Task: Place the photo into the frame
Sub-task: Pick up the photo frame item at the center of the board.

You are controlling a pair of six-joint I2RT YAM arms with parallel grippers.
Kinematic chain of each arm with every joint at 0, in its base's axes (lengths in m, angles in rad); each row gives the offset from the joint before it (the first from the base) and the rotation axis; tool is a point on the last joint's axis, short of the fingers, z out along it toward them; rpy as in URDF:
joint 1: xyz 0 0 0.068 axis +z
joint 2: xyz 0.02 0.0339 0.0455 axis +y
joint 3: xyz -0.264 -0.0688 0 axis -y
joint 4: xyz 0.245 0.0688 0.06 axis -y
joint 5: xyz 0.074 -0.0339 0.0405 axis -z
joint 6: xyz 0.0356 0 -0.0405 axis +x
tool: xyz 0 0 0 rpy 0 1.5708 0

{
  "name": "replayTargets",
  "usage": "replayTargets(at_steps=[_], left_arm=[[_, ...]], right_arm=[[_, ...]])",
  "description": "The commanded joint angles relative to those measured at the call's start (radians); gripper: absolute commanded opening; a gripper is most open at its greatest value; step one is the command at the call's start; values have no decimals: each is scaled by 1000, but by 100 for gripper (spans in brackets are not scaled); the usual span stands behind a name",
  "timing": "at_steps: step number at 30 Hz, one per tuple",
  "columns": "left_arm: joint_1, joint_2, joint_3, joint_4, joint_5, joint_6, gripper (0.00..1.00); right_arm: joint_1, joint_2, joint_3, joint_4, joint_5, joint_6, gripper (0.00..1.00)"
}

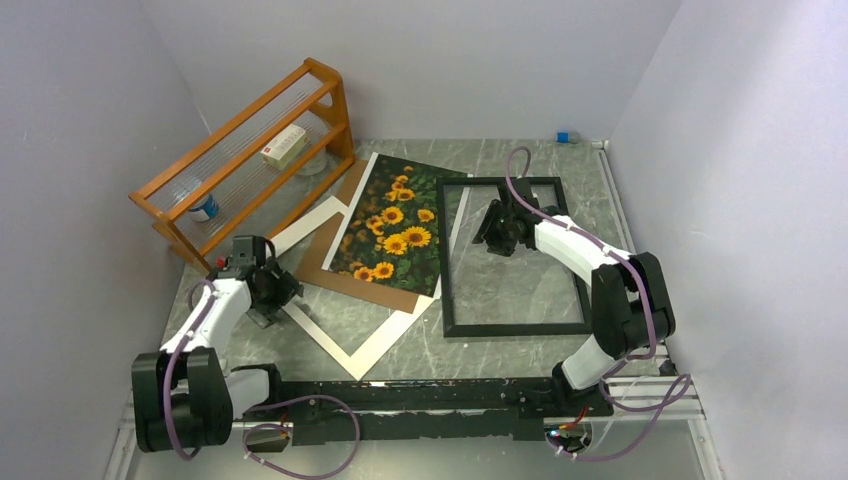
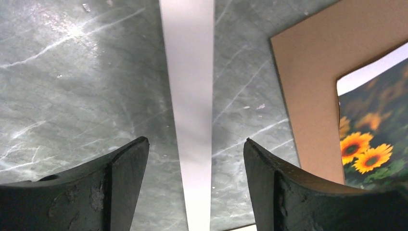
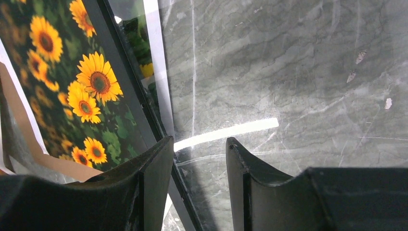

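Note:
The photo (image 1: 395, 225), a sunflower print, lies face up on a brown backing board (image 1: 332, 240) left of centre. Its right edge overlaps the left border of the black frame (image 1: 515, 328), which lies flat on the table. My right gripper (image 1: 495, 230) hovers over the frame's upper left part. In the right wrist view it (image 3: 199, 140) is open, with the frame's left border (image 3: 115, 62) running under the gap and the photo (image 3: 86, 86) beside it. My left gripper (image 2: 196, 142) is open wide over a strip of the white mat (image 2: 190, 72), holding nothing.
An orange wooden rack (image 1: 250, 150) stands at the back left with a small box (image 1: 283, 147) and a bottle (image 1: 200, 205) in it. The white mat (image 1: 350, 345) lies askew under the board. A small blue object (image 1: 563, 137) sits at the back wall.

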Motion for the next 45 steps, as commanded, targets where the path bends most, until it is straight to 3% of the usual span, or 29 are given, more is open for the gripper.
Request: replayTargets(at_steps=[1,11,16,21,23,25,27,32,35,40,45], left_arm=[[32,-61,-85,103,-7,-24,76],[124,-163,-297,533,284,-120,64],[134,-192,-290,522,305,-134,46],[161,-261,-242,401,301,-126,33],[167,-284,-229,373,302,-122,36],[178,-304,-232,393,339,-123,56],[184,-305,-241,429,387,-138,66],[201,-272,-255,498,492,-173,68],[210,-261,-257,512,497,-177,60],[213,-268,-235,473,487,-152,37],[213,-273,-180,330,480,-68,15]], right_arm=[[2,5,35,-6,8,-24,48],[2,-4,57,-39,7,-56,48],[2,-24,54,-52,21,-63,48],[2,-39,55,-64,24,-65,48],[3,-43,52,-65,21,-67,48],[3,-42,56,-73,18,-72,48],[2,-41,59,-77,18,-76,48],[2,-32,68,-82,14,-87,48],[2,-30,70,-83,12,-90,48],[2,-31,68,-83,12,-94,48],[2,-33,87,-100,19,-110,48]])
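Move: The white mat's near-left border runs across beneath the left hand, between its open fingers; the stretch to be gripped is about 1 cm ahead and 2 cm below. The brown board's middle lies some 13 cm ahead and 22 cm right of this hand, with the sunflower photo on it about 15 cm ahead and 25 cm right. From the right hand, that stretch of border is roughly 45 cm left, 13 cm back and 7 cm below. The white mat's border ends up pinched between the left fingertips: the hand dips about 1 cm, slides forward some 3 cm while tilting its fingers forward and up, and half closes. It then rises about 4 cm, reopens on the way, drifts a little to the right towards the brown board and closes again much narrower around the border. ##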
